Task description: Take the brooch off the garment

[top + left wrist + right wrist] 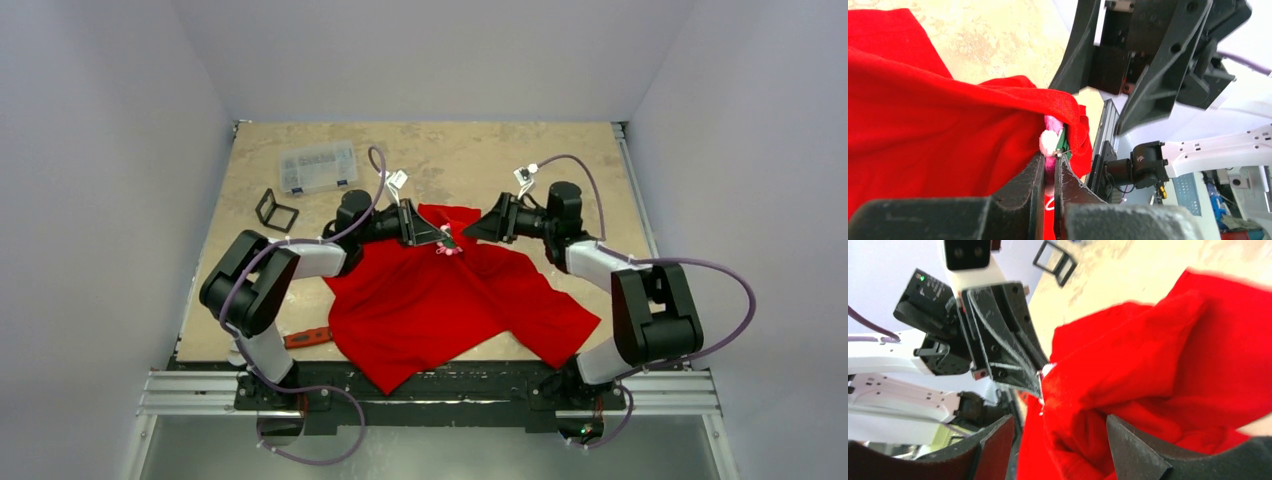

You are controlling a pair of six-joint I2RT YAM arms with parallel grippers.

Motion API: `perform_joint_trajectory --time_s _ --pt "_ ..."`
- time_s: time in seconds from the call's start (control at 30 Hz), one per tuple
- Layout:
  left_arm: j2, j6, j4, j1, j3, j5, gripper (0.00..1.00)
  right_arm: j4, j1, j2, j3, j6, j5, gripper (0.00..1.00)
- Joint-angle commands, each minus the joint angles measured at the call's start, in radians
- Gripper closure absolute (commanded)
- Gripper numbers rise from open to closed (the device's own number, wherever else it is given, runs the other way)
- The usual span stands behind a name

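Observation:
The garment (440, 305), a bright red T-shirt, lies crumpled at mid-table, its upper part lifted between the two arms. The brooch (447, 250) is a small pink flower on the raised fold. In the left wrist view its pink and white petals (1050, 141) sit pinched between the tips of my left gripper (1050, 162), which is shut on the brooch. My right gripper (472, 232) faces the left one from the right. Its fingers (993, 445) stand wide apart, with loose red cloth (1148, 365) bulging between them. From that side only a pale speck of the brooch (1046, 369) shows.
A clear plastic compartment box (318, 167) and a small black frame (276, 211) sit at the back left. A red spirit level lies near the front left, beside the left arm's base. White walls close in the table on three sides.

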Motion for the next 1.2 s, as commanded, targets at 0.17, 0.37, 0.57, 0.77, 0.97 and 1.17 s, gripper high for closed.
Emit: perform_joint_trajectory --time_s 0.17,0.37,0.57,0.77,0.97,1.17 --pt "0.007 0.198 0.05 0.01 0.053 0.151 1.0 -0.695 -0.07 -0.016 0.331 -0.689 -0.094 0.33" --pt "0.006 0.328 -0.002 0.011 0.091 0.219 1.0 -1.01 0.0 0.086 0.49 -1.004 -0.196 0.35" --pt "-0.002 0.451 -0.093 0.009 0.119 0.272 1.0 -1.108 0.042 0.146 0.565 -1.107 -0.235 0.39" --pt "-0.021 0.481 -0.112 0.012 0.108 0.248 1.0 -1.158 0.041 0.188 0.573 -1.147 -0.253 0.56" --pt "-0.039 0.497 -0.121 0.028 0.093 0.18 1.0 -1.387 0.042 0.264 0.54 -1.327 -0.31 0.64" --pt "-0.055 0.527 -0.156 0.04 0.102 0.179 1.0 -1.428 0.057 0.318 0.54 -1.358 -0.343 0.78"
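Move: At the right hand's open tips, the garment fold it goes for hangs about 2 cm back, 1 cm to the left and 3 cm lower. Beside that, the brooch sits some 4 cm to the right hand's left, level fore and aft and 1 cm lower, still pinched by the left hand. From the left hand, the fold lies about 3 cm to the right, 2 cm back and 2 cm down; the brooch reaches roughly 1 cm to the right of its fingertips. Swinging clear of the fold, the right hand first goes forward, right and up by 3 cm or so each, then returns left, back and down past its starting height, turning some 35 degrees counter-clockwise. Its fingers close most of the way around the cloth just below the brooch. The left hand keeps its pinch, rolling about 20 degrees and easing 2 cm back. ##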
